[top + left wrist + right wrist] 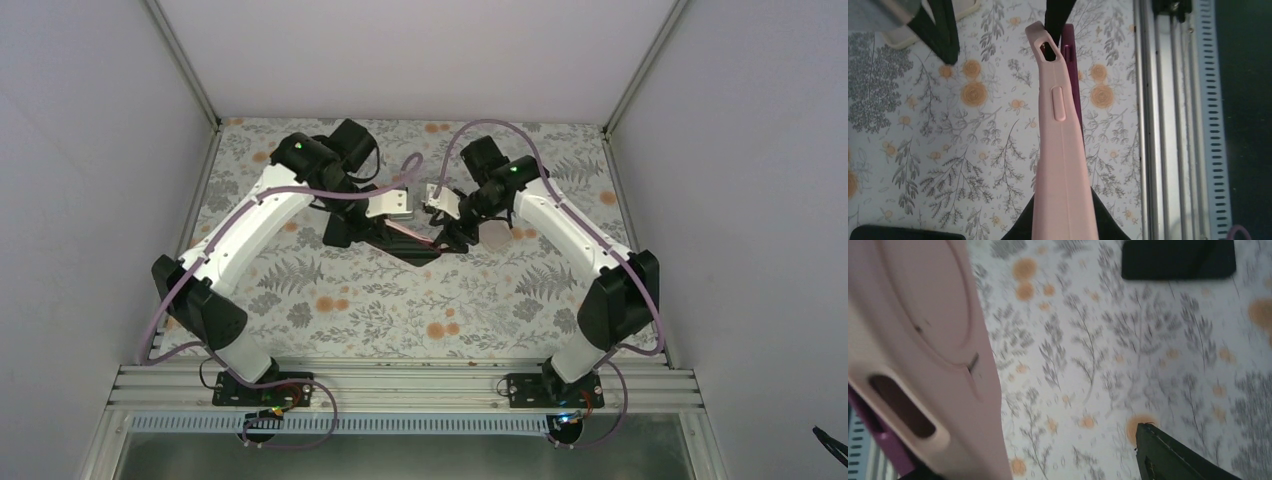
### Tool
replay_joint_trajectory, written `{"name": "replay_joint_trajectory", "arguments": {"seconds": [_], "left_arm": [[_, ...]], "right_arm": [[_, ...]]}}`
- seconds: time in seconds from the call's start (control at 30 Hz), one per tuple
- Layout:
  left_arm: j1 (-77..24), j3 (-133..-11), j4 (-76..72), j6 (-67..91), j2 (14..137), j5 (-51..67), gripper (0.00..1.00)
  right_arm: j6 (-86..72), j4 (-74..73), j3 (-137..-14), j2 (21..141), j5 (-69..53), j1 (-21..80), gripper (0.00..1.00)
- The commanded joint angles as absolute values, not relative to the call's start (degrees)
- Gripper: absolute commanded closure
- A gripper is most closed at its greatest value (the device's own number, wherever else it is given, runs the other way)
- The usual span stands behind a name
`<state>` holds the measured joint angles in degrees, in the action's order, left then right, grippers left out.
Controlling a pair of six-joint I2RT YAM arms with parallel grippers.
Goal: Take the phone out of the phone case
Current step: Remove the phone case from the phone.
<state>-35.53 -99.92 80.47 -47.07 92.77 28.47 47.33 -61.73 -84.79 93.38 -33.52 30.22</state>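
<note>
In the left wrist view the pink phone case (1060, 150) stands edge-on above the table, and my left gripper (1064, 205) is shut on its near end, a black finger on each side. The purple phone (1071, 70) shows along the case's right edge, still partly inside it. The right wrist view is filled on the left by the case's back (923, 330), with a strip of the phone (878, 440) below it. My right gripper (1038, 450) is open. One finger (1173, 455) stands well apart from the case and the other is hidden behind it. In the top view both grippers meet at the case (412, 231).
A flat black object (1178, 260) lies on the floral table cover (400, 300) beyond the case. A cream rounded object (493, 233) sits by my right gripper. The aluminium rail (1163, 125) runs along the near table edge. Grey walls enclose three sides.
</note>
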Motion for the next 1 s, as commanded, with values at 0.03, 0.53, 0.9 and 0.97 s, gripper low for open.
{"name": "replay_joint_trajectory", "arguments": {"seconds": [0.03, 0.53, 0.9, 0.97], "left_arm": [[-33.7, -109.2, 75.9, -51.5, 94.2, 47.4, 0.98], [-36.6, -113.4, 62.6, -43.1, 101.7, 41.8, 0.98], [-34.3, -112.2, 61.4, -43.5, 97.5, 35.6, 0.98], [-34.1, -110.8, 61.5, -43.6, 96.2, 34.1, 0.97]], "right_arm": [[52.5, -61.0, -89.8, 94.7, -53.3, 33.4, 0.29], [52.4, -70.3, -104.9, 101.5, -65.8, 43.6, 0.45], [53.2, -72.2, -102.9, 100.2, -63.4, 42.2, 0.96], [50.6, -70.3, -102.0, 99.0, -62.4, 41.1, 0.96]]}}
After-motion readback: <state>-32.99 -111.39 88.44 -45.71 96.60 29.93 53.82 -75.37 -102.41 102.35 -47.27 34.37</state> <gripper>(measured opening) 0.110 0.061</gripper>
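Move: The left hand already grips the phone in its pink phone case; the case's free end lies about 14 cm to its right and some 4 cm lower, level fore and aft. From the open right hand, that end is about 4 cm left, 4 cm back and 2 cm up. On the table, the empty clear case lies 12 cm ahead, 10 cm right and 20 cm below the right hand; the black phone lies 16 cm ahead, 8 cm left and 25 cm below the left hand. Right goes about 5 cm up, left and back, pinching the case's free end; left lifts phone 3 cm. ##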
